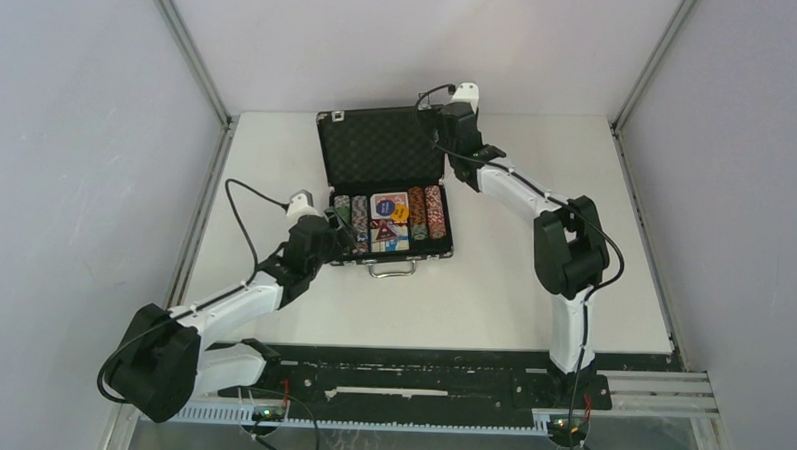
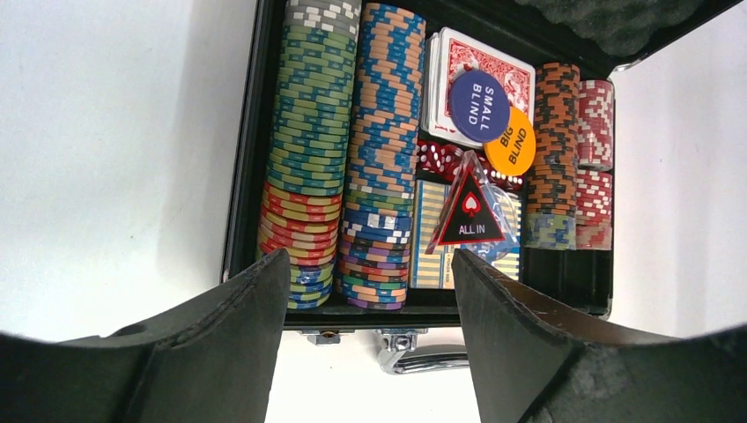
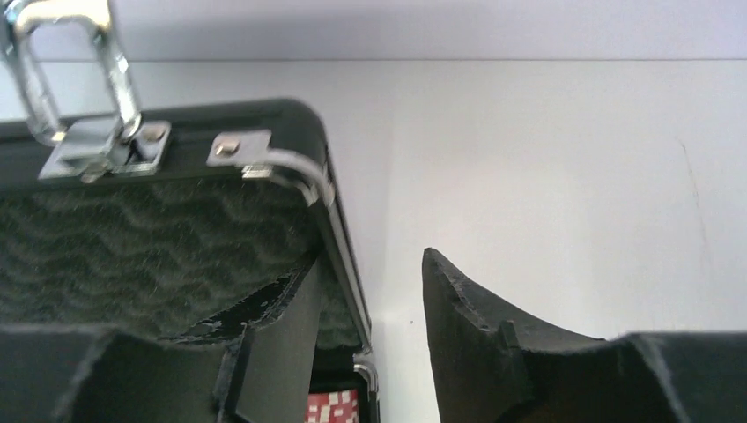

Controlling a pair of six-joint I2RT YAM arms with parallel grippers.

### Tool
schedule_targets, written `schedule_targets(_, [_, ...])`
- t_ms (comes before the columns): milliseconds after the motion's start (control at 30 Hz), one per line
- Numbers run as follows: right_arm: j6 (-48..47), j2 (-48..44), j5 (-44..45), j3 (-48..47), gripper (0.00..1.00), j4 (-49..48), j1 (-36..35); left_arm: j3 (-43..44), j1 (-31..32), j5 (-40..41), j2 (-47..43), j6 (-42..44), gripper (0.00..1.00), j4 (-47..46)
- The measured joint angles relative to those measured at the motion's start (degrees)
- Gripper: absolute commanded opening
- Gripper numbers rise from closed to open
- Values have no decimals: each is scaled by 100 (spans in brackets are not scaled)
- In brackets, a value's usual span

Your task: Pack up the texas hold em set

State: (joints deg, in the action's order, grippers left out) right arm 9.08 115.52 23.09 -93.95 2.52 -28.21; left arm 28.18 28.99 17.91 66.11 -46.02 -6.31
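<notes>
The texas hold em set is a black briefcase (image 1: 322, 157) lying open mid-table, its foam-lined lid (image 1: 377, 149) tipped back. Its base holds multicoloured chip stacks (image 2: 313, 132), a red card deck (image 2: 462, 53), blind tokens (image 2: 478, 104), red dice (image 2: 438, 159) and an "ALL IN" triangle (image 2: 471, 211). My left gripper (image 2: 370, 260) hovers open at the case's front-left corner, left of the silver handle (image 2: 423, 357), holding nothing. My right gripper (image 3: 370, 260) straddles the lid's right edge (image 3: 348, 256): one finger rests on the foam (image 3: 132, 247), the other stands apart outside it.
The white table (image 1: 532, 290) spreads around the case, with grey walls on both sides and behind. A chrome clasp (image 3: 79, 132) sticks up from the lid's far rim. Both arm bases sit on the black rail (image 1: 419, 381) at the near edge.
</notes>
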Motion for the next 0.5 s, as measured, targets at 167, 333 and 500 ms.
schedule_targets(167, [-90, 232, -129, -271, 44, -57, 111, 0, -4, -61, 70, 0, 72, 0])
schedule_targets(333, [-170, 293, -247, -299, 31, -136, 116, 0, -4, -68, 72, 4, 71, -2])
schedule_targets(500, [-258, 299, -415, -299, 10, -190, 114, 0, -4, -81, 79, 9, 71, -4])
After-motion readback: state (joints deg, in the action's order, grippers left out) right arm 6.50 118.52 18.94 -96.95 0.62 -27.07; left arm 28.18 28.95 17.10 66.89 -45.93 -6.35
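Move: Just ahead of the right hand, about 2 cm farther out and 1 cm to its left, stands the right side edge of the open lid, already between its spread fingers at nearly the same height. The lid's metal latch is about 6 cm ahead, 6 cm left and 6 cm higher; the rightmost chip column lies some 11 cm back, 3 cm left and 13 cm below. From the left hand, that lid edge is roughly 22 cm ahead, 20 cm right and 9 cm up. Easing forward about 2 cm so the fingertips straddle the lid's right side edge, the right hand then all but stops and closes its half-open fingers onto that edge, one inside the lid and one outside. It edges under 1 cm left as it shuts, turning about 5 degrees counter-clockwise, with the fingers ending in a near-closed pinch. ##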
